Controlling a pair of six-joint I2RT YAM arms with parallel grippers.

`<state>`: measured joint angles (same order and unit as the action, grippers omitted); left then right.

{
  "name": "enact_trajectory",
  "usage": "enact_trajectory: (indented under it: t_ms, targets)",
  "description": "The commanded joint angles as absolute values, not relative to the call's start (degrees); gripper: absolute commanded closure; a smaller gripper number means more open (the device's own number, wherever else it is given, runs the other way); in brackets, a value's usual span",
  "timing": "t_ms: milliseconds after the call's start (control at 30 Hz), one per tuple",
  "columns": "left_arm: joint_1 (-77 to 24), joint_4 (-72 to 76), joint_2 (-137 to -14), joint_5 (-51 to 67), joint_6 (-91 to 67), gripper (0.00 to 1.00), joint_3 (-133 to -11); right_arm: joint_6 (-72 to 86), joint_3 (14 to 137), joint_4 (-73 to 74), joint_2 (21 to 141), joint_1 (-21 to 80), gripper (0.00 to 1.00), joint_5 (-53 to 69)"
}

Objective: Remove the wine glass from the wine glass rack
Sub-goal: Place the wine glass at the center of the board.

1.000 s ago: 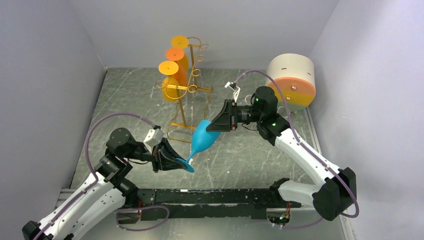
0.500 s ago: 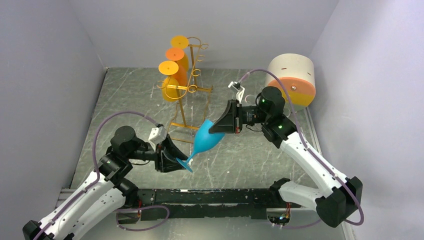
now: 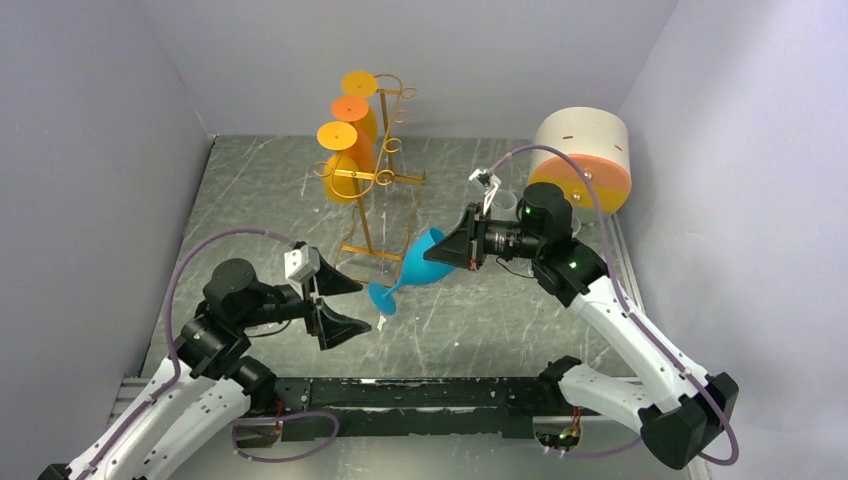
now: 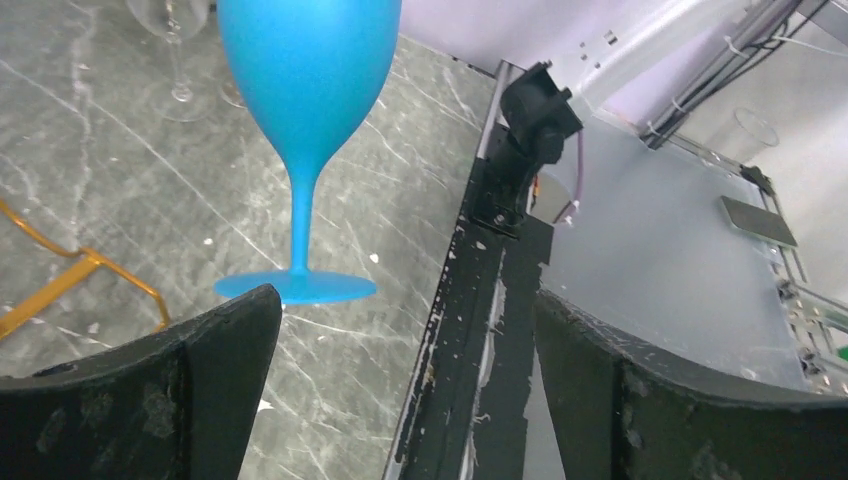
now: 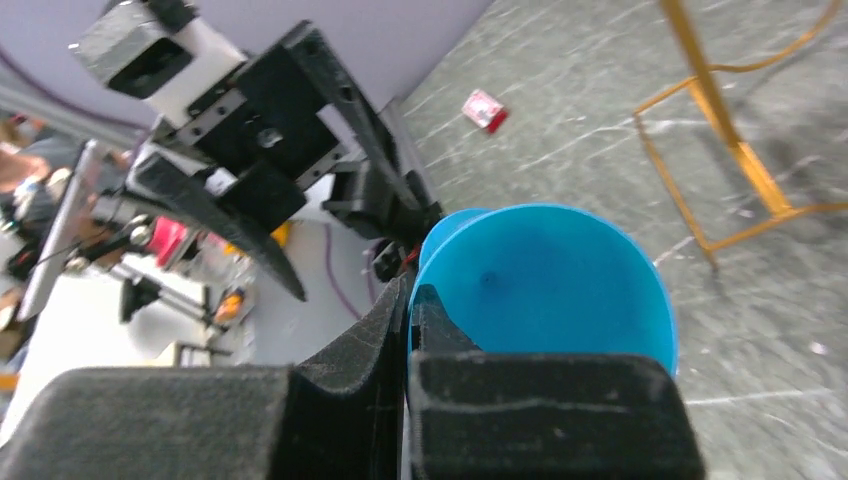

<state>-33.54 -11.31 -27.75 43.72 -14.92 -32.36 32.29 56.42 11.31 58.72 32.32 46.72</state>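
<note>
A blue wine glass (image 3: 417, 265) hangs tilted above the table, clear of the gold wine glass rack (image 3: 376, 203). My right gripper (image 3: 447, 254) is shut on its rim, one finger inside the bowl (image 5: 545, 290) and one outside, pinching at the right gripper (image 5: 410, 300). My left gripper (image 3: 358, 305) stands wide open just left of the glass's foot (image 3: 381, 298), touching nothing. In the left wrist view the foot (image 4: 295, 288) floats just past the left fingertip (image 4: 235, 325), and the left gripper (image 4: 405, 330) holds nothing. Orange and yellow glasses (image 3: 346, 150) still hang on the rack.
A white, orange and yellow drum (image 3: 586, 160) stands at the back right. The rack's wire base (image 4: 60, 285) lies close to my left fingers. Clear glasses (image 4: 180, 50) stand beyond. A black rail (image 3: 430, 395) runs along the near edge. Grey walls close in on three sides.
My left gripper opened, let go of the blue glass's foot and drew back to the left. The right gripper stayed closed on the rim and held the glass up.
</note>
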Motion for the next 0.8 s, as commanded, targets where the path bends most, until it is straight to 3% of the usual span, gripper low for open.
enact_trajectory:
  t_ms: [0, 133, 367, 500, 767]
  targets:
    - [-33.2, -13.1, -27.5, 38.1, -14.1, 0.0, -34.8, 28.3, 55.4, 15.9, 55.8, 32.3, 1.0, 34.5]
    - [-33.2, -16.5, -27.1, 28.7, -14.4, 0.0, -35.9, 26.6, 55.2, 19.8, 54.9, 32.3, 1.0, 29.4]
    - [-33.2, -20.9, -22.9, 1.7, -24.8, 0.0, -36.6, 25.6, 55.1, 25.5, 52.9, 32.5, 1.0, 16.1]
    - [-33.2, -23.2, -19.8, -12.2, -30.3, 0.0, -34.8, 25.0, 55.7, 29.3, 55.1, 34.5, 1.0, 2.8]
    - [-33.2, -34.5, -25.2, -22.4, -35.5, 0.01, -36.9, 24.5, 61.6, 37.1, 65.1, 47.2, 1.0, -20.8]
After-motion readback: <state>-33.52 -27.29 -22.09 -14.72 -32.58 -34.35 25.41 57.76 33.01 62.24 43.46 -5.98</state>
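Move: Beyond and to the right of the right hand, which already holds the blue wine glass by its rim, lies the open spot of board, about 7 cm ahead, 7 cm right and 31 cm below. The rack's near foot is roughly 14 cm ahead and 13 cm left of that hand, on the board; the nearest clear glass stands some 17 cm ahead, 15 cm right and 21 cm lower. From the left hand, the spot lies about 15 cm ahead, 23 cm right and 25 cm below. Lowering the blue glass about 11 cm towards the open board, the right hand also goes some 6 cm forward and 6 cm right, then ends nearly straight down. Its shut fingers keep their pinch on the rim while the wrist turns clockwise and tips the fingertips down. The wide-open left hand swings away from the glass, about 11 cm left and 10 cm forward, turning some 60 degrees counter-clockwise. ##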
